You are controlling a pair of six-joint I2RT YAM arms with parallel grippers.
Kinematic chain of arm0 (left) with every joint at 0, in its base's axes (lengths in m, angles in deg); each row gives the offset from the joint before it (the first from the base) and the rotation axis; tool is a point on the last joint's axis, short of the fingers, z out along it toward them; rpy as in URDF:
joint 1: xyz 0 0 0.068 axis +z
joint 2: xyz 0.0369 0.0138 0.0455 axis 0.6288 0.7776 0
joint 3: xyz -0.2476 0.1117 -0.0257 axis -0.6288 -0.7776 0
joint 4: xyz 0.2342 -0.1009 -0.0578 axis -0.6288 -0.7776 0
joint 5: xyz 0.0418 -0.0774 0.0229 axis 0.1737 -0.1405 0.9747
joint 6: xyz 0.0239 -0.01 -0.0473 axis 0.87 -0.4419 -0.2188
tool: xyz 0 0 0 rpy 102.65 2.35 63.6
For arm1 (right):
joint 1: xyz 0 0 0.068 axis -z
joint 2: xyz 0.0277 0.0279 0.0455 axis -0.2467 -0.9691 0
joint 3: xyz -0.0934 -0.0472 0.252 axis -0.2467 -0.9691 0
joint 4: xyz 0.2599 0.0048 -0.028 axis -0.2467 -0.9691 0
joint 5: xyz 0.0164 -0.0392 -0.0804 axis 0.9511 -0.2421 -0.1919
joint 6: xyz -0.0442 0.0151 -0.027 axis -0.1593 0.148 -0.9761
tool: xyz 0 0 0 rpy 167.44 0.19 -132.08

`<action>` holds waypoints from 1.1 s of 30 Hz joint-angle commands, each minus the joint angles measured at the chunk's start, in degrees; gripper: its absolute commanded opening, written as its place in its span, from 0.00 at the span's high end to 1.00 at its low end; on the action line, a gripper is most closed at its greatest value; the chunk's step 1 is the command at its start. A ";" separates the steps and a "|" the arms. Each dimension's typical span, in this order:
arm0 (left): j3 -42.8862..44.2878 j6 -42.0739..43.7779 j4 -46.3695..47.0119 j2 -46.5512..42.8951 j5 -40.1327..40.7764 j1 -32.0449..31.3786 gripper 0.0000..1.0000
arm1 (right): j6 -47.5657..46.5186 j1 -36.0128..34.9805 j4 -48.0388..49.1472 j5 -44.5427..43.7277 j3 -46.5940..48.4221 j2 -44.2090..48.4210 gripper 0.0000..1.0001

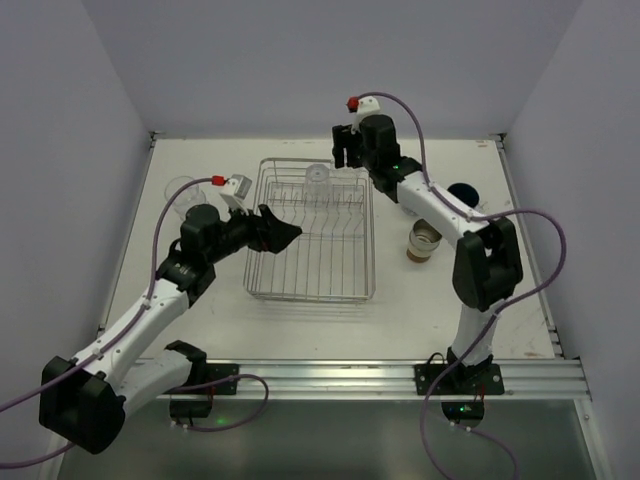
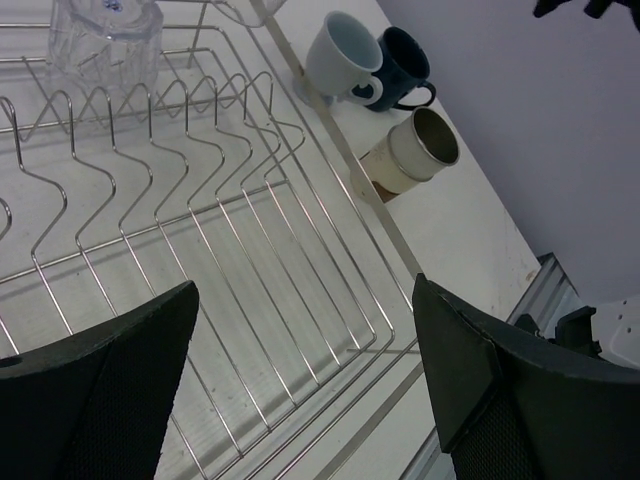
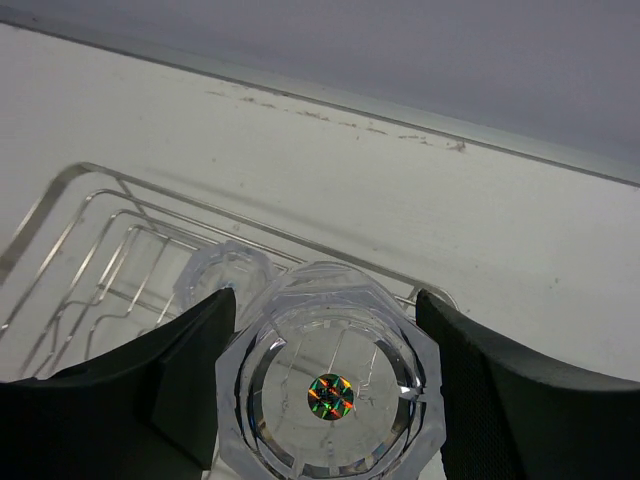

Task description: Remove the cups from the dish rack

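The silver wire dish rack (image 1: 372, 262) lies mid-table. My right gripper (image 1: 346, 153) is at its far right corner, shut on an upturned clear ribbed tumbler (image 3: 330, 395) that fills the gap between the fingers (image 3: 190, 380). A second clear tumbler (image 1: 318, 180) stands in the rack beside it, and it also shows in the right wrist view (image 3: 222, 275) and the left wrist view (image 2: 105, 35). My left gripper (image 1: 288, 232) hovers open and empty over the rack's left side, above bare wires (image 2: 300, 290).
Right of the rack stand a pale blue-grey cup (image 2: 340, 55), a dark blue mug (image 2: 405, 65) and a beige and brown cup (image 2: 420, 150), which also shows in the top view (image 1: 425, 241). Faint clear cups (image 1: 182, 190) stand left of the rack.
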 commanded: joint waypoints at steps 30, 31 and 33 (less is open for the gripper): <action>6.90 -12.82 24.32 6.25 -8.02 -6.79 0.92 | 68.20 -4.00 66.94 44.35 -48.99 27.60 0.75; 7.33 -10.98 23.09 5.63 -6.10 -6.79 0.98 | 68.91 -4.00 67.83 44.36 -49.43 27.16 0.71; 8.74 -8.78 17.30 4.23 -2.94 -6.79 1.00 | 69.10 -4.00 68.37 44.18 -50.57 26.89 0.39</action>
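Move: The right hand already holds the clear cup by its base end, mouth down, over the rack's far right corner; the open left gripper it is brought to is about 25 cm back and 17 cm left of it, near its own height. The other clear cup stands about level ahead, 8 cm left and 9 cm below the right hand. From the left hand the held cup is about 25 cm ahead, 17 cm right and 4 cm lower, with the rack's middle 9 cm ahead, 6 cm right and 19 cm below. Keeping its grip, the right hand carries the clear cup back some 23 cm over the rack towards the left gripper, climbing about 11 cm early on and drifting left, while its wrist rolls left side up and swings counter-clockwise, nearly 80 degrees in all, turning the cup's mouth to the left hand. The left hand rises about 9 cm and goes nearly 7 cm right to meet it, rolling and turning clockwise a little, then shuts its fingers at the end to pinch the cup's wall at the rim. ##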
